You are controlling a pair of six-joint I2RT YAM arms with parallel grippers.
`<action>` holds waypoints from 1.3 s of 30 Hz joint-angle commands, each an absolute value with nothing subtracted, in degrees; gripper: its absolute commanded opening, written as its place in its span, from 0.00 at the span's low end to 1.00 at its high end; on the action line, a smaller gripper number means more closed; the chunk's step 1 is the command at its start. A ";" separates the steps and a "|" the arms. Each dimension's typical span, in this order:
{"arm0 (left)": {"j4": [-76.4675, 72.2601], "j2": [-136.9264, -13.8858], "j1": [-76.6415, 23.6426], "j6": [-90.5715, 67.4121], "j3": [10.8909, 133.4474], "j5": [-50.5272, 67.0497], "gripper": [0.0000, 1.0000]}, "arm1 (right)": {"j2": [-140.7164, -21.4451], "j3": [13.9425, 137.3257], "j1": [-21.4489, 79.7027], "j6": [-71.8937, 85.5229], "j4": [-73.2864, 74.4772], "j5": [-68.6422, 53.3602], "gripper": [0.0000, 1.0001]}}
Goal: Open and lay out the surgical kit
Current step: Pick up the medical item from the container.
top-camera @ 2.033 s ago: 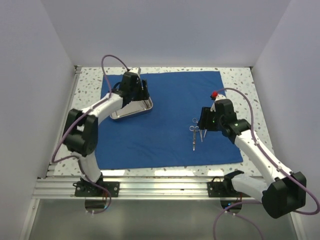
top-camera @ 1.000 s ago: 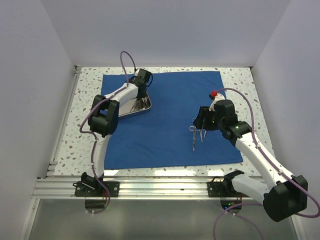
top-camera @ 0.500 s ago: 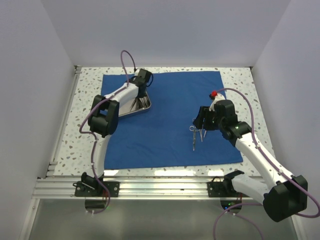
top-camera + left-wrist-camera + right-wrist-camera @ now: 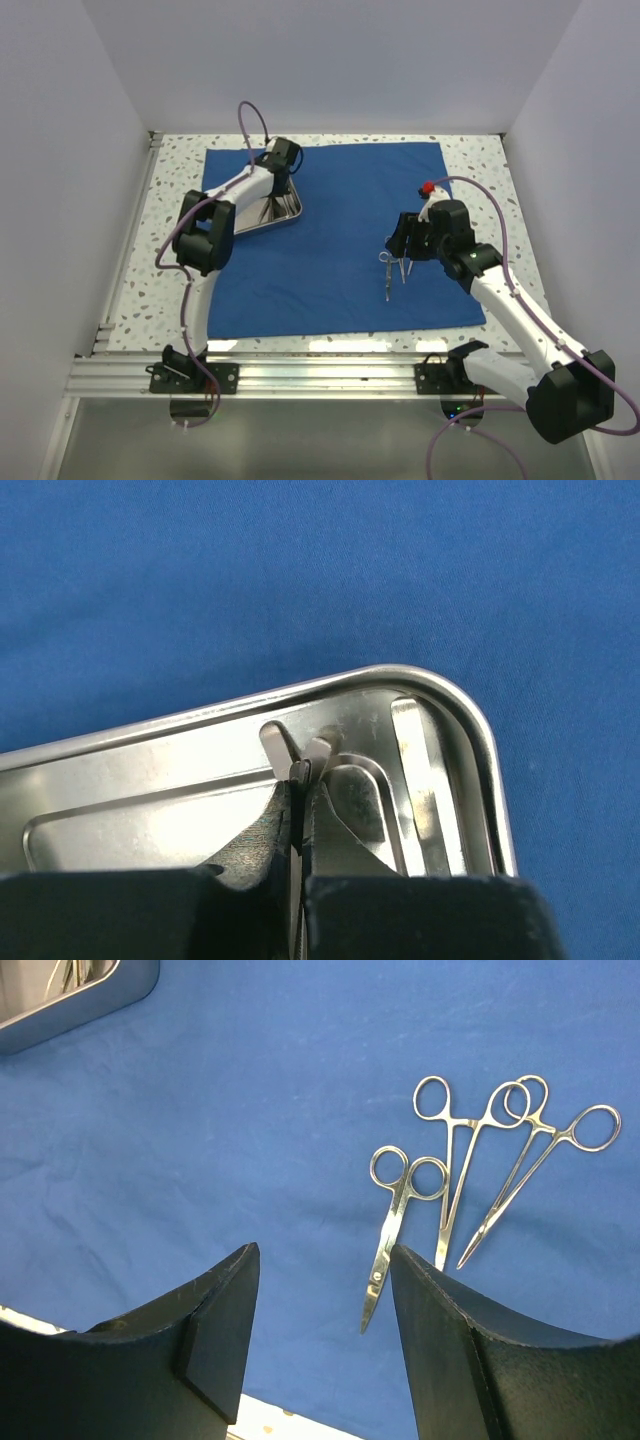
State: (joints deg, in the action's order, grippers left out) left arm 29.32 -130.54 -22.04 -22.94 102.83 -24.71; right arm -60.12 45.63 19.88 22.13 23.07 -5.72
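The royal-blue cloth (image 4: 330, 280) lies spread flat on the table. The steel tray (image 4: 290, 213) stands on its far left part. My left gripper (image 4: 276, 186) reaches down into the tray. In the left wrist view the left gripper (image 4: 302, 770) is shut on slim silver tweezers (image 4: 322, 746) near the tray's rounded corner (image 4: 445, 687). Scissors (image 4: 398, 1215) and two ring-handled forceps (image 4: 458, 1155) (image 4: 545, 1150) lie side by side on the cloth (image 4: 200, 1120). My right gripper (image 4: 322, 1252) hovers open over their handle ends, holding nothing; in the top view the right gripper (image 4: 401, 250) is above the instruments (image 4: 391, 275).
Speckled tabletop (image 4: 175, 200) borders the cloth on all sides. White walls enclose the left, back and right. A metal rail (image 4: 300, 372) runs along the near edge by the arm bases. The tray's end (image 4: 90, 1005) shows at the upper left of the right wrist view.
My left arm swung in over the tray's far end and its jaws closed on the tweezers inside. The right arm and the laid-out instruments have not moved.
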 commanded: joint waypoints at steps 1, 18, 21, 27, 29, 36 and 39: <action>29.97 -127.36 -21.53 -22.85 101.95 -23.82 0.00 | -60.29 45.35 20.13 22.85 21.09 -6.42 0.59; 28.31 -121.12 -21.53 -23.03 98.62 -23.82 0.00 | -61.52 44.91 20.21 22.94 19.60 -7.38 0.59; 24.98 -119.01 -21.53 -22.24 96.33 -21.72 0.00 | -61.09 43.69 21.00 22.41 16.01 -12.38 0.59; 18.22 -115.76 -20.13 -21.62 91.50 -5.91 0.00 | -65.90 43.24 30.21 25.56 5.56 -12.74 0.61; 15.40 -113.31 -19.43 -22.06 87.46 -0.38 0.00 | -72.55 44.55 32.86 28.46 -1.53 -16.50 0.60; 5.20 -106.70 -14.42 -24.43 77.44 16.86 0.00 | -92.42 59.39 35.51 31.38 -9.32 -17.84 0.29; 3.61 -105.03 -13.10 -25.05 75.15 19.95 0.00 | -99.72 69.66 35.59 32.86 -11.42 -20.63 0.24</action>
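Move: The slim metal instrument already in the left fingers has its middle about 4 cm behind that hand and 1 cm below. The tray's middle is some 7 cm to the hand's left and 4 cm back; a straight instrument by the right wall is 3 cm right, 4 cm back. From the right hand, the held instrument is about 30 cm left, 11 cm ahead, 12 cm lower; the scissors lie 7 cm back and 1 cm left. Keep the left gripper shut on the instrument and lift it about 5 cm while drawing back and a little right, rolling its left side down some 30 degrees and turning clockwise late on. Then swing the right gripper about 19 cm left to the tray's near right corner, dipping slightly, finally reaching forward, turning counter-clockwise and half closing on nothing. ##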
